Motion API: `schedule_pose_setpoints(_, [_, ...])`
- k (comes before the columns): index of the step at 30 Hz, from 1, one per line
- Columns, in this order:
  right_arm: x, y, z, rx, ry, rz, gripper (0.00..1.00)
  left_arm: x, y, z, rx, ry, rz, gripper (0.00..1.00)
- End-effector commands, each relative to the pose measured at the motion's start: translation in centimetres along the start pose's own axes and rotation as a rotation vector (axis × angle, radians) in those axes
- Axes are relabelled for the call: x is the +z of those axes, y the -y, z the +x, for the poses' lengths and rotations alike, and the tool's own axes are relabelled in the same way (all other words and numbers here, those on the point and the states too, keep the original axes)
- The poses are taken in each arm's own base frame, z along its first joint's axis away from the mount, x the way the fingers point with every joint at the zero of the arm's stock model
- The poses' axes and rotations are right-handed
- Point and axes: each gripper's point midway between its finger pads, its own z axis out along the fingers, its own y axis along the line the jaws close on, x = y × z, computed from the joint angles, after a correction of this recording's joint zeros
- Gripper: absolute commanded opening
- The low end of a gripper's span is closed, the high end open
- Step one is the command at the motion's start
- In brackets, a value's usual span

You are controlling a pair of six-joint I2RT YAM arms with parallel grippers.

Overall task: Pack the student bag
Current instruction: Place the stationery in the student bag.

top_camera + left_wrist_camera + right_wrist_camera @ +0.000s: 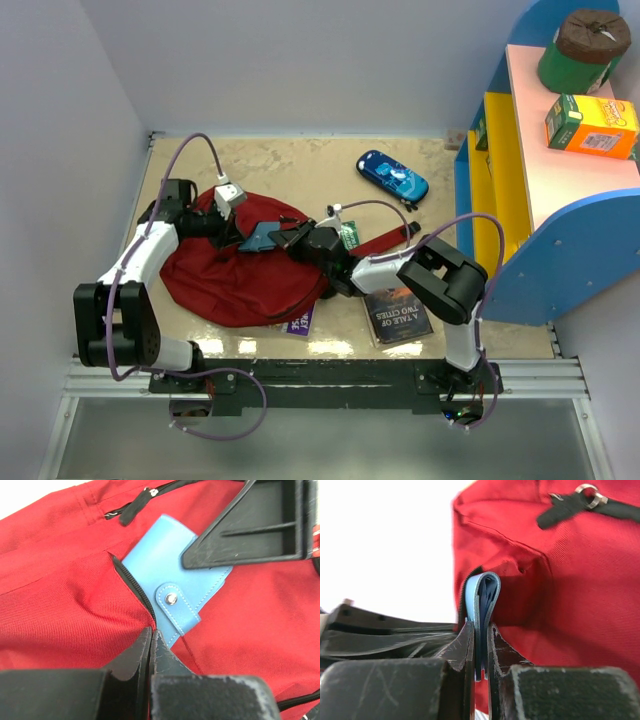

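The student bag [230, 285] lies flat on the table's left half, dark red, with a black zipper slit [132, 585] on its top. My left gripper [151, 631] is shut on the fabric edge at the lower end of that slit. A light-blue wallet [165, 565] with a snap strap hangs over the bag right beside the slit. My right gripper [481, 630] is shut on the wallet [482, 592], seen edge-on there, with the red bag [570, 580] behind it. From above, both grippers [240, 232] [288, 240] meet over the bag's middle, with the wallet [262, 238] between them.
A blue pencil case [392, 177] lies at the back of the table. A dark book [398, 312] lies near the right arm's base, and a purple book [300, 322] peeks from under the bag. A blue-and-yellow shelf [500, 170] stands at the right, holding an orange box [590, 125] and a green cylinder [580, 50].
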Motion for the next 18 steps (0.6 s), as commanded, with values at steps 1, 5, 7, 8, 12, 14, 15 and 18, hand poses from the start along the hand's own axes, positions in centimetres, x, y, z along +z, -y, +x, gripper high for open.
schedule_pose_setpoints(1, [0.6, -6.1, -1.3, 0.055, 0.044, -0.197, 0.0, -1.2, -0.7, -0.9, 0.043, 0.021, -0.056, 0.0])
schedule_pose_setpoints(5, [2.7, -5.1, -0.5, 0.063, 0.043, -0.182, 0.0, -1.8, 0.2, -1.7, 0.03, 0.037, -0.025, 0.0])
schedule_pose_setpoints(7, [3.3, -5.6, -0.1, 0.073, 0.039, -0.201, 0.0, -2.0, 0.6, -2.2, 0.023, 0.051, -0.009, 0.0])
schedule_pose_setpoints(8, [3.8, -4.9, 0.4, 0.077, 0.028, -0.197, 0.0, -2.0, 0.7, -2.3, 0.02, 0.053, -0.005, 0.0])
schedule_pose_setpoints(12, [4.6, -4.9, 1.6, 0.046, 0.014, -0.177, 0.0, -1.9, 0.9, -1.2, 0.016, 0.023, 0.01, 0.0])
schedule_pose_setpoints(14, [5.0, -5.1, 2.9, 0.0, 0.0, -0.155, 0.0, -2.0, 1.3, -0.8, 0.016, 0.016, 0.025, 0.0])
schedule_pose_setpoints(15, [5.4, -4.8, 3.6, -0.016, -0.006, -0.143, 0.0, -2.0, 1.4, -0.9, 0.017, 0.021, 0.028, 0.0])
schedule_pose_setpoints(18, [6.2, -5.7, 6.0, -0.074, -0.041, -0.133, 0.0, -2.1, 1.9, -1.5, 0.013, 0.048, 0.053, 0.0])
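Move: The right hand already grips the folded blue case, the stationery, with its leading end just inside the bag's side pocket; the middle of the pocket mouth lies about 6 cm to this hand's left, 1 cm ahead and 2 cm lower. The bag's black zip pull is roughly 4 cm ahead and 4 cm right, and the green book about 17 cm right, level fore and aft. From the left hand, pinching the mouth's near edge, the mouth's middle is about 2 cm ahead and 1 cm right. The right hand lifts slightly and then pushes some 7 cm to the left, dipping about 3 cm below that rise before easing up a little, so the firmly shut fingers drive the blue case into the pocket mouth until their tips are right at the zipped edge. Meanwhile the left fingers keep their pinch on the near end of that edge, giving only about a centimetre to the left, and neither hand opens or turns much. ##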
